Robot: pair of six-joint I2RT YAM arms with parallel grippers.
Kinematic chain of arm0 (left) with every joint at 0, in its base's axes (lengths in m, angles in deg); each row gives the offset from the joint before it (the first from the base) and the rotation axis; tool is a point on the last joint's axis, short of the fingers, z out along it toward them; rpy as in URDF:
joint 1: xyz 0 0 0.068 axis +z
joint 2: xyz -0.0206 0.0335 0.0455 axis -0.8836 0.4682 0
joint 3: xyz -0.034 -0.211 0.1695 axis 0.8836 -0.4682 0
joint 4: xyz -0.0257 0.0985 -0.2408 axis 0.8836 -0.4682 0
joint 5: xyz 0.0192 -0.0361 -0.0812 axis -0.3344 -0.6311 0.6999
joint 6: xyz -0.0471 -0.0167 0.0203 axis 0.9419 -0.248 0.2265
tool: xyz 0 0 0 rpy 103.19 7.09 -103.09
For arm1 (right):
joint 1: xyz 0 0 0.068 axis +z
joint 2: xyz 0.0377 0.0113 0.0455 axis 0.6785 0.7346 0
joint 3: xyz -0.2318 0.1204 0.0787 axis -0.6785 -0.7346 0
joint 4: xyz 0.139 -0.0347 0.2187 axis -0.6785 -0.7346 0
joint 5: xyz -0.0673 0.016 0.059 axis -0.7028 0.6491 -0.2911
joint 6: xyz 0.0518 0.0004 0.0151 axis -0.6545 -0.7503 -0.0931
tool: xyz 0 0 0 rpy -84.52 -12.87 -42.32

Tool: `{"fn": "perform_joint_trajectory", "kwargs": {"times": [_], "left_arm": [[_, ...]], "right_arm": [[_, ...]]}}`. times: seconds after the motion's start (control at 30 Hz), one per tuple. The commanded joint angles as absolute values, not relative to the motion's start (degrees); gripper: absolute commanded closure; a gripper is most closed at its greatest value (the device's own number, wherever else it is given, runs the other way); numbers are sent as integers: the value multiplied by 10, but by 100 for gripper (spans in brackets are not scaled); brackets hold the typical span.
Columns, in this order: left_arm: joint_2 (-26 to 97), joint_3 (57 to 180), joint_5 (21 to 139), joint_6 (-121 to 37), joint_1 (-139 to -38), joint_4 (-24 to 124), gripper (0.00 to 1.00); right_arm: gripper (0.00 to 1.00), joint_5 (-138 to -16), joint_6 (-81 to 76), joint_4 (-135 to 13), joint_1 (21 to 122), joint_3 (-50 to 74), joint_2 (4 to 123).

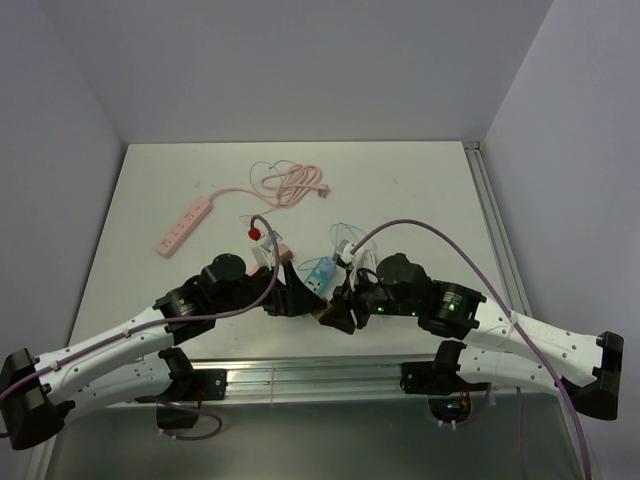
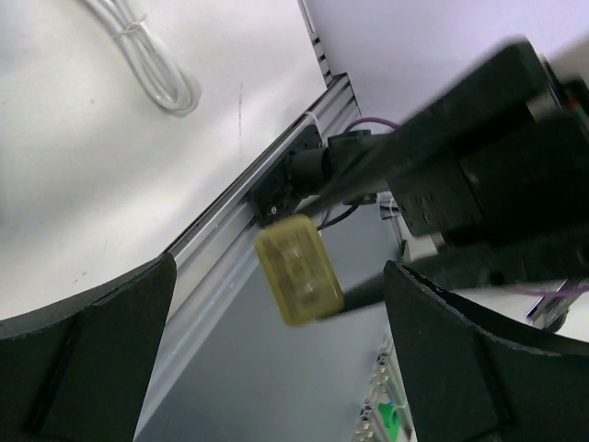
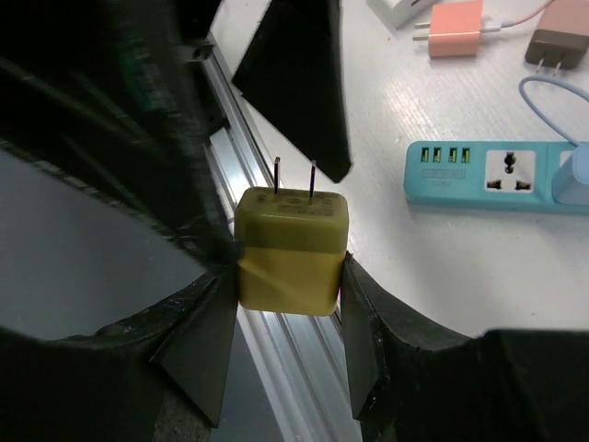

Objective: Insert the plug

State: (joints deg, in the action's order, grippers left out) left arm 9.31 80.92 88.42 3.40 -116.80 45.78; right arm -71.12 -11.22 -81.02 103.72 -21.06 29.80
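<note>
A yellow plug (image 3: 293,249) with two prongs pointing up is clamped between the fingers of my right gripper (image 3: 289,273), over the table's front rail. In the top view it shows as a small yellow block (image 1: 326,318) at the tip of the right gripper (image 1: 338,312). My left gripper (image 2: 281,350) stands wide open, and the plug (image 2: 298,269) hangs between and just beyond its fingers without touching them. From above, the left gripper (image 1: 298,295) faces the right one closely. A teal power strip (image 3: 488,175) with a socket lies flat on the table just behind both grippers (image 1: 320,272).
A pink power strip (image 1: 185,226) and its coiled pink cable (image 1: 292,185) lie at the back left. Small adapters, one orange (image 3: 457,20) and one brown (image 3: 557,46), sit beyond the teal strip. A white cable (image 2: 147,55) lies on the table. The aluminium rail (image 1: 300,372) runs along the front edge.
</note>
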Motion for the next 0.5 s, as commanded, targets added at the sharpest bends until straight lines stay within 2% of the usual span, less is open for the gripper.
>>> {"fn": "perform_joint_trajectory", "kwargs": {"times": [0.0, 0.13, 0.27, 0.3, 0.33, 0.43, 0.47], "left_arm": [[109, 836, 899, 71, -1159, 458, 0], [125, 827, 925, 91, -1156, 494, 0], [123, 809, 952, 111, -1155, 532, 12], [122, 804, 969, 116, -1155, 545, 24], [121, 793, 986, 120, -1154, 582, 30], [127, 775, 1045, 144, -1153, 649, 59], [130, 769, 1053, 151, -1153, 672, 81]], "right_arm": [[100, -737, -103, -780, 1059, -194, 297], [100, -766, -101, -775, 1079, -194, 292], [100, -789, -103, -769, 1089, -193, 288], [100, -793, -103, -769, 1090, -191, 292], [100, -802, -103, -769, 1091, -190, 295], [100, -812, -107, -770, 1093, -186, 306], [100, -827, -117, -773, 1093, -184, 307]]}}
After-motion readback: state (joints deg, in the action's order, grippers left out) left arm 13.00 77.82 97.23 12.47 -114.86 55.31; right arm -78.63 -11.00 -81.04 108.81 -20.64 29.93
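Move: The yellow plug, held out in my right hand with its prongs facing my left hand, is about 2 cm to the right of my open left fingers and 1 cm back, at their height. It sits at my right fingertips, some 1 cm to the left of that hand point. The teal power strip lies about 11 cm ahead of my left hand, 1 cm to its right and some 18 cm below. The salmon plug is roughly 15 cm ahead and 14 cm left of my left hand, just as low. I close my wide-open left fingers onto the sides of the yellow plug at its prong end and pinch it, easing that hand about 1 cm right and 1 cm back while the wrist rolls some 10 degrees. It dips about 1 cm first, then comes back up. My right hand keeps its grip and stays nearly in place. ##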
